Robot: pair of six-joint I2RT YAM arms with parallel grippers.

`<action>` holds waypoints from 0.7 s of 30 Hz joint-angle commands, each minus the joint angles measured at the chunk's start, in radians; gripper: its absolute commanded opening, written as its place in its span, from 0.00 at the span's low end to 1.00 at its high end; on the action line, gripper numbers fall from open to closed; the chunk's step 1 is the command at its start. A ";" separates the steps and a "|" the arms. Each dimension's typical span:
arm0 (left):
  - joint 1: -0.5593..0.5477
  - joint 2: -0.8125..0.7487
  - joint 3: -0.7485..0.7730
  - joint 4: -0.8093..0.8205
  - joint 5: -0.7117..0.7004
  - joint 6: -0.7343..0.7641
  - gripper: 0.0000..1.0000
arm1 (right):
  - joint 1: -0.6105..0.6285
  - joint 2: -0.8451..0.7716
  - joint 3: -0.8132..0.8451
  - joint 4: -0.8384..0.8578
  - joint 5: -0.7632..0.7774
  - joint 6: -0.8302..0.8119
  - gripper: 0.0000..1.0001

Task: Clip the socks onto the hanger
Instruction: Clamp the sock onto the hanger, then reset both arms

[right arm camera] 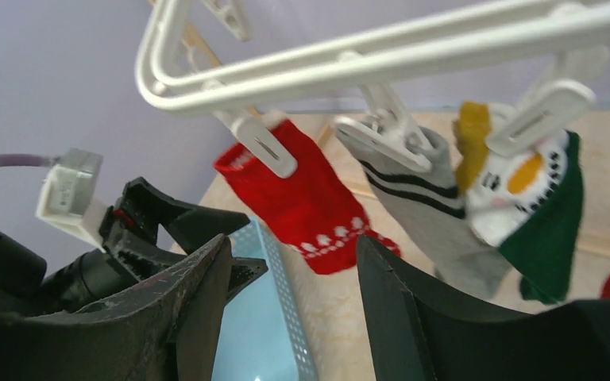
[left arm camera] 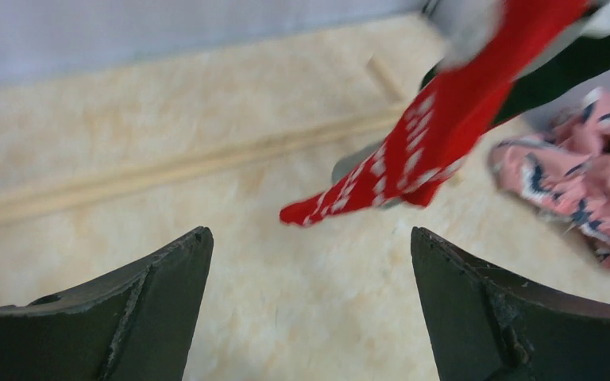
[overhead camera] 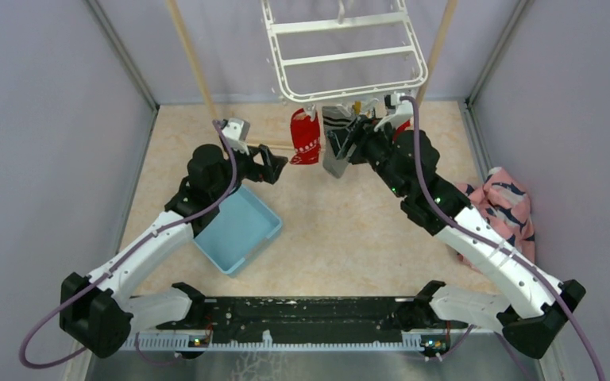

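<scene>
The white hanger (overhead camera: 341, 48) hangs at the back, and its front rail (right arm camera: 365, 59) carries clips. A red sock with white dots (overhead camera: 305, 136) (right arm camera: 310, 202), a grey sock with black-white stripes (right arm camera: 437, 214) and a dark green-white sock (right arm camera: 540, 206) hang clipped side by side. My left gripper (overhead camera: 274, 167) (left arm camera: 310, 238) stands wide open just left of the red sock (left arm camera: 437, 135), apart from it and empty. My right gripper (overhead camera: 345, 139) (right arm camera: 294, 246) is open below the rail by the grey sock, with nothing between its fingers.
A light blue tray (overhead camera: 238, 226) lies on the table under the left arm. A pink cloth with shark prints (overhead camera: 504, 206) is bunched at the right wall. Wooden poles (overhead camera: 194, 63) rise at the back, and a wooden bar (left arm camera: 167, 171) lies across the floor.
</scene>
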 commanded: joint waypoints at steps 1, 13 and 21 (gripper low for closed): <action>-0.005 -0.029 -0.101 -0.128 -0.163 -0.122 0.98 | -0.011 -0.059 -0.080 -0.028 0.063 -0.006 0.59; 0.008 0.065 -0.050 -0.376 -0.216 -0.355 0.98 | -0.038 -0.070 -0.330 -0.061 0.024 0.077 0.60; 0.007 0.111 -0.016 -0.394 -0.228 -0.422 0.98 | -0.089 -0.056 -0.452 -0.057 0.020 0.088 0.60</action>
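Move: Just clipped, the patterned red sock hangs roughly 4 cm ahead of the left hand, 6 cm to its right and slightly above it. From the right hand it is some 5 cm ahead, 7 cm left and 6 cm below; the grey sock is about 6 cm ahead, 1 cm left and 8 below it. The empty basket lies around 11 cm left of the left hand, 4 cm back and 26 below. Drop both empty grippers away from the clipped socks and the hanger rail, keeping their fingers open. Sink the right one about 20 cm with a small drift to its right, tipping its fingers down. Lower the left one some 15 cm, fast at first, easing slightly left and back towards the basket's rim while its fingers tip down and swing counter-clockwise. ##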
